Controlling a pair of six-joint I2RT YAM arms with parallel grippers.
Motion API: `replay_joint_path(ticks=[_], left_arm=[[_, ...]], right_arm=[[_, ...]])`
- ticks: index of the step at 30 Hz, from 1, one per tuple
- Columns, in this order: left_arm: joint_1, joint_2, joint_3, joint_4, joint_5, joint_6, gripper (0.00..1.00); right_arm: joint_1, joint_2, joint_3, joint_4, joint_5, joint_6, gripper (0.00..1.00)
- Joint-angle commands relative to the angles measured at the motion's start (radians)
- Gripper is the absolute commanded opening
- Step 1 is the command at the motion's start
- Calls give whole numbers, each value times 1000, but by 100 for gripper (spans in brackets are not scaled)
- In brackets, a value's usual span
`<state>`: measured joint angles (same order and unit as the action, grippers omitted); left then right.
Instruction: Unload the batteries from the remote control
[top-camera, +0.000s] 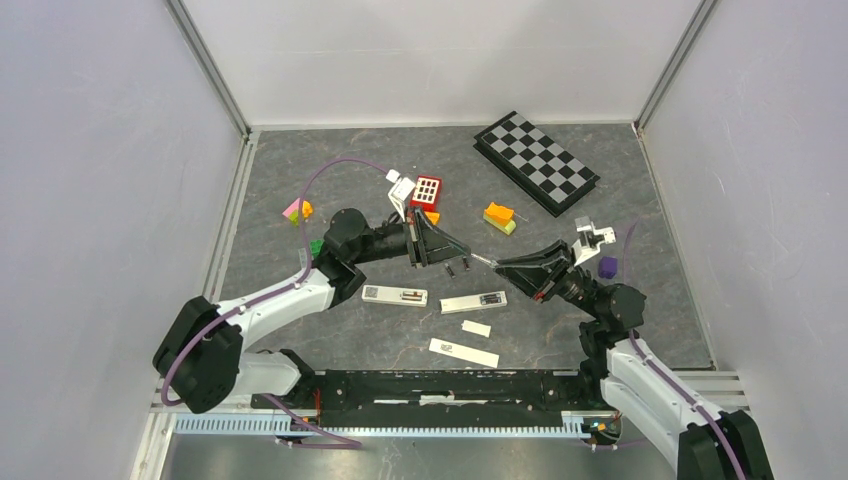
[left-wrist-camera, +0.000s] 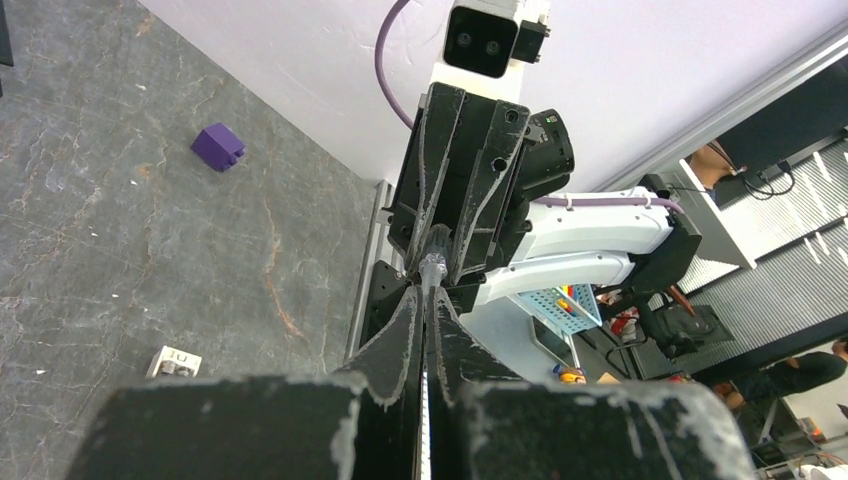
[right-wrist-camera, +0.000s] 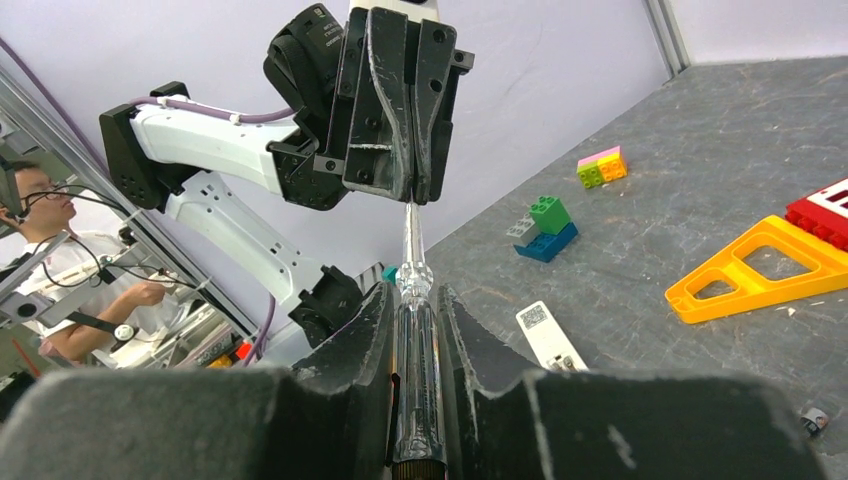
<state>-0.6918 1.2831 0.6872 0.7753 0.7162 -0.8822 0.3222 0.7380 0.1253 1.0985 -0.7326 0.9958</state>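
Two white remotes (top-camera: 394, 295) (top-camera: 474, 302) lie face down in the middle of the table, their battery bays uncovered. Two small dark batteries (top-camera: 459, 267) lie on the table just behind them. Above these, both arms hold one clear-handled screwdriver (right-wrist-camera: 417, 370) level between them. My left gripper (top-camera: 462, 253) (left-wrist-camera: 432, 295) is shut on its thin metal shaft (right-wrist-camera: 410, 235). My right gripper (top-camera: 500, 265) (right-wrist-camera: 412, 300) is shut on the handle. In the right wrist view one remote (right-wrist-camera: 545, 335) lies below the tool.
Two white battery covers (top-camera: 477, 328) (top-camera: 463, 352) lie near the front. A checkered board (top-camera: 535, 160) sits at the back right. Toy blocks lie around: a red grid (top-camera: 427, 190), orange-green (top-camera: 499, 217), purple (top-camera: 607, 266), pink-yellow (top-camera: 296, 210). An orange triangle (right-wrist-camera: 760, 268) lies flat.
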Motion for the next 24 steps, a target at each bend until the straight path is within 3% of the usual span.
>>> replay_joint_path(ticks=[1, 4, 7, 9, 12, 14, 15, 16, 24], left_arm=[[6, -2, 14, 23, 6, 1, 2], [6, -1, 16, 12, 6, 9, 3], [6, -2, 22, -19, 5, 24, 13], [6, -9, 29, -52, -5, 39, 31], [10, -33, 30, -129, -46, 75, 68], [20, -67, 23, -179, -93, 94, 82], [26, -86, 8, -190, -118, 102, 95], [36, -114, -7, -200, -152, 107, 99], [84, -297, -42, -475, -407, 244, 100]], right_arm=[[1, -37, -6, 58, 41, -29, 0], [1, -39, -4, 58, 35, -26, 0], [2, -28, -1, 57, 18, -19, 0], [1, -19, 2, 55, 7, -17, 0], [1, -7, 4, 54, -1, -17, 0], [1, -3, 1, 51, 2, -35, 0], [2, -1, -4, 48, 5, -45, 0], [0, 5, -11, 49, 3, -56, 0], [0, 55, -19, 46, -26, -71, 0]])
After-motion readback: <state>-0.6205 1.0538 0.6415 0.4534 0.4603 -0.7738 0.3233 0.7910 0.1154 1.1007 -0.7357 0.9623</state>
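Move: Between the two grippers hangs the screwdriver, its tip already pinched by the left fingers: its middle is some 4 cm right, 2 cm back and 1 cm below the left hand, and about 1 cm ahead, 2 cm left and 1 cm above the right. Roughly 26 cm below the left hand lie two loose batteries, one 2 cm ahead and 3 cm left, the other straight ahead 3 cm, plus the nearer remote control 6 cm back, 2 cm right. Opening wide, the left fingers let go of the screwdriver's tip. The left hand sinks about 2 cm, then draws off left and forward, ending some 5 cm left and 3.5 cm forward of its start, a little risen from the dip and turned about 20 degrees counter-clockwise. The right fingers keep their hold on the handle as that hand sinks 1.5 cm. ##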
